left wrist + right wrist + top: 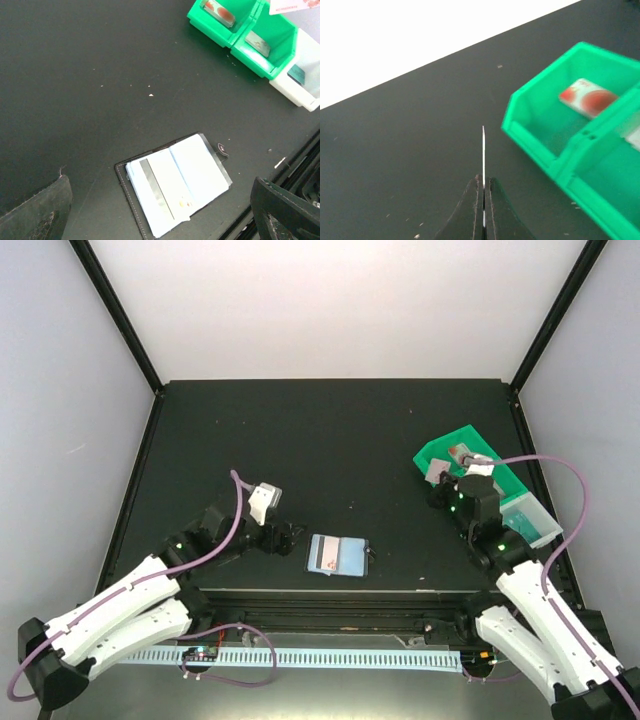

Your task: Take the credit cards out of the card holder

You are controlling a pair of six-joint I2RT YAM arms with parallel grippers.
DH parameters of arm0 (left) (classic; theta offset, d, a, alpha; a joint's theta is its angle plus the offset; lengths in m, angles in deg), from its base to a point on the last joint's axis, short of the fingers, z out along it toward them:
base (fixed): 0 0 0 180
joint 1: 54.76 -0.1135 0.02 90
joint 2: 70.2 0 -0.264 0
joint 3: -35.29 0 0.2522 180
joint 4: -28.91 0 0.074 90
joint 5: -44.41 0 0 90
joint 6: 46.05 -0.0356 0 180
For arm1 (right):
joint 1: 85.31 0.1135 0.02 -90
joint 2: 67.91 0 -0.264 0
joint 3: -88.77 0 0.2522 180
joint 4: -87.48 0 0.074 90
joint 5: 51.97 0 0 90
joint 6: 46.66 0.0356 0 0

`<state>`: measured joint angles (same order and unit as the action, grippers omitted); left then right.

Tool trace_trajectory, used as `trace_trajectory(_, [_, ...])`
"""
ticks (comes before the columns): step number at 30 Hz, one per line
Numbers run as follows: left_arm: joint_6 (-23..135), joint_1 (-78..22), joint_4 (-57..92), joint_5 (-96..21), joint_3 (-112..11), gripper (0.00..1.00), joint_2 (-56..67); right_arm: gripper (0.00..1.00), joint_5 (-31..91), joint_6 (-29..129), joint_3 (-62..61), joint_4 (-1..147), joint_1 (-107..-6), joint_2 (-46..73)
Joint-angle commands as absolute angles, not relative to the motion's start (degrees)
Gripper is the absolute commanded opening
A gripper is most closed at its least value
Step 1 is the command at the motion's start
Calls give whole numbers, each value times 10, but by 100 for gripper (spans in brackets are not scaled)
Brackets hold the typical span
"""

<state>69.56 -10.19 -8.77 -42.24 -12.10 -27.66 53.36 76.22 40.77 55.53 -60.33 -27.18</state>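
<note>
The black card holder lies open and flat near the table's front edge, its pale lining up. In the left wrist view the card holder has credit cards lying on it, the top one pale with a grey stripe. My left gripper hovers just left of the holder, open and holding nothing, with one finger on each side of the view. My right gripper is shut on a thin pale credit card seen edge-on. This right gripper is at the left edge of the green tray.
The green tray has compartments; a card with red marks lies in the far one and another card in the second. A clear bin with a teal card adjoins it. The table's front rail runs just in front of the holder.
</note>
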Motion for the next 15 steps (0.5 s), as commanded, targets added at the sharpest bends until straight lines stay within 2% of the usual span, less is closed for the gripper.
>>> trace_trajectory(1, [681, -107, -94, -390, -139, 99, -294, 1, 597, 763, 355, 474, -652, -288])
trace_trajectory(9, [684, -111, -91, -384, -132, 99, -296, 1, 642, 753, 356, 479, -743, -293])
trace_trajectory(15, [686, -117, -95, -373, -141, 99, -272, 1, 552, 758, 368, 536, -845, -217])
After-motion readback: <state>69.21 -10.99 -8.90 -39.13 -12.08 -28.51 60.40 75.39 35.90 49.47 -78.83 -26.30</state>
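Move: The right hand already grips a card edge-on. The middle green compartment of the box lies about 17 cm to its right, 8 cm ahead and 19 cm below. The red-card compartment is roughly 17 cm ahead and 11 cm right of this hand, the white compartment about 22 cm right and 2 cm back, and the open card holder about 12 cm back and 21 cm left. From the idle left hand the middle compartment is some 50 cm right and 17 cm ahead. Rightward, about 11 cm, the right hand carries its card from beside the left edge of the green box towards the middle compartment, rising 2 to 3 cm on the way and then starting to sink a little. The wrist swings about 25 degrees clockwise to face the box, while the shut fingers keep their pinch on the card. ##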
